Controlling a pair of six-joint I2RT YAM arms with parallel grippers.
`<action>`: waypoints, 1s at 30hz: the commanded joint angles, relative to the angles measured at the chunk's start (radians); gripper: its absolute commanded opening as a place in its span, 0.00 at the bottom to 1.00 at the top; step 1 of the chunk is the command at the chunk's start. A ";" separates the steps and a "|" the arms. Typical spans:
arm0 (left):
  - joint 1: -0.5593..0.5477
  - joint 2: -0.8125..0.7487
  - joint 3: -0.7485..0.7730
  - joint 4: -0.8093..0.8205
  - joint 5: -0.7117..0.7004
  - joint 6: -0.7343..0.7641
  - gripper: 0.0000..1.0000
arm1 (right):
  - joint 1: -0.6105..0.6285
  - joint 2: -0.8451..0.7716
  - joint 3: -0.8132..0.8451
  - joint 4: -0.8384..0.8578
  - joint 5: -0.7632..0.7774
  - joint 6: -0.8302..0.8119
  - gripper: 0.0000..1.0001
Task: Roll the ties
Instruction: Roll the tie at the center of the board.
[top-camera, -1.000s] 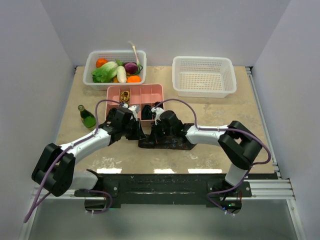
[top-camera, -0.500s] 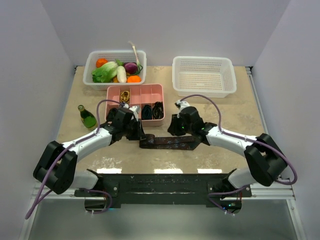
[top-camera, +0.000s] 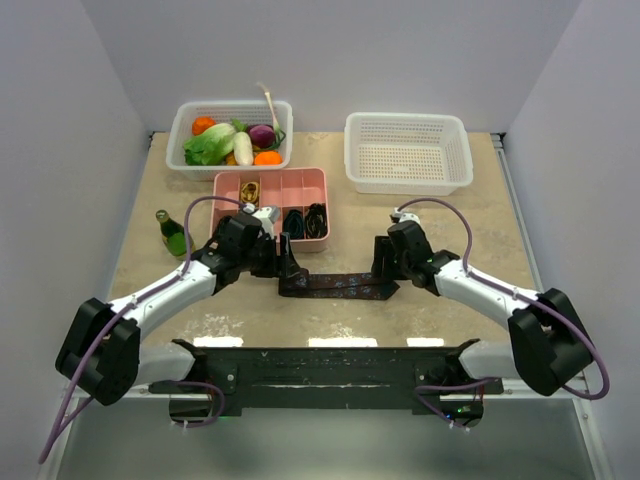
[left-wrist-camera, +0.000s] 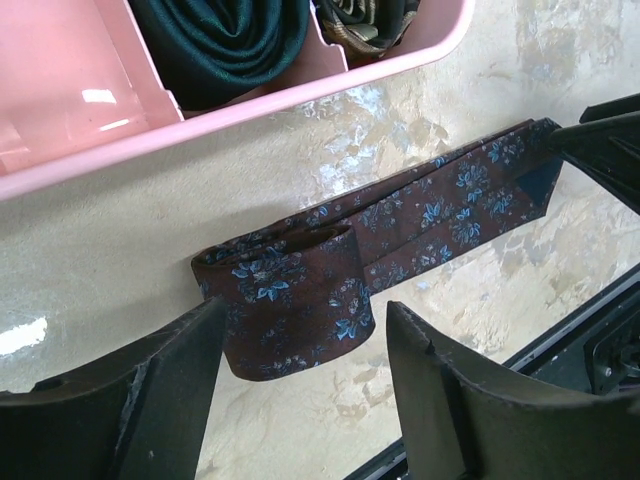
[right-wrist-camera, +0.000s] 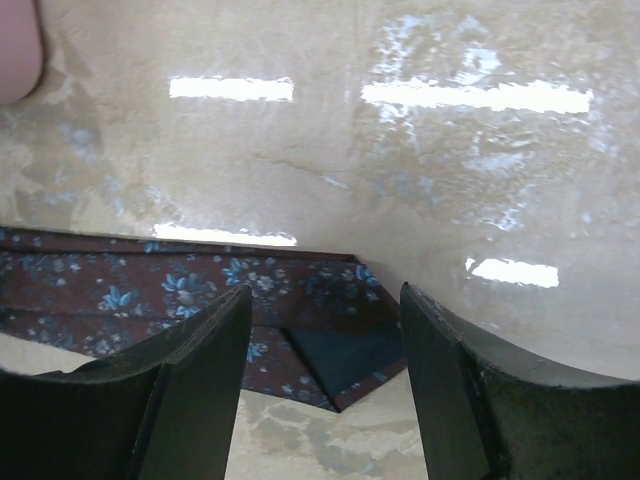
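A brownish-maroon tie (top-camera: 335, 286) with small blue flowers lies flat on the table between my two grippers. Its left end (left-wrist-camera: 290, 310) is folded over itself in a loose loop. It rests between the fingertips of my open left gripper (left-wrist-camera: 300, 330), which do not press on it. The pointed right end (right-wrist-camera: 340, 350), dark lining showing, lies under my open right gripper (right-wrist-camera: 325, 300). From above, the left gripper (top-camera: 285, 266) and right gripper (top-camera: 385, 268) stand at opposite ends of the strip. Rolled dark ties (top-camera: 304, 220) sit in the pink tray (top-camera: 270, 180).
A white basket of vegetables (top-camera: 232, 135) stands at the back left and an empty white basket (top-camera: 407, 152) at the back right. A small green bottle (top-camera: 176, 236) stands left of the pink tray (left-wrist-camera: 60, 90). A dark green coil (left-wrist-camera: 220, 40) fills one compartment.
Both grippers have opened and let go of the tie. The right gripper slid rightward along it, and the tie lies about as long and flat as before.
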 joint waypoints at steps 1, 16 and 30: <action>-0.003 -0.030 0.013 0.032 0.000 0.023 0.70 | -0.018 -0.033 -0.015 -0.048 0.094 0.014 0.64; -0.004 -0.022 0.013 -0.005 -0.047 0.021 0.71 | -0.043 0.030 -0.064 0.059 -0.033 0.032 0.39; -0.004 0.018 0.017 -0.013 -0.064 0.017 0.71 | -0.044 -0.167 -0.076 0.010 -0.017 0.045 0.06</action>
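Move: The free end of the tie's upper layer lies about 2 cm to the right of my right hand, 1 cm back and 3 cm below my open fingers; the rolled part of the tie is some 20 cm to that hand's left and 2 cm back. From my left hand the free end is about 21 cm right, 1 cm back and 5 below. The rolled part sits nearly under my left hand, 4 cm down, with the pink box's middle some 13 cm ahead and 4 left. I ease my right hand about 2.5 cm to the right and down onto the tie's free end, sinking nearly 3 cm and drawing slightly back, then shut my fingers to pinch the upper layer and raise it straight up some 3.5 cm. My left hand stays open over the roll, shifting left and sinking by about 1 cm. ##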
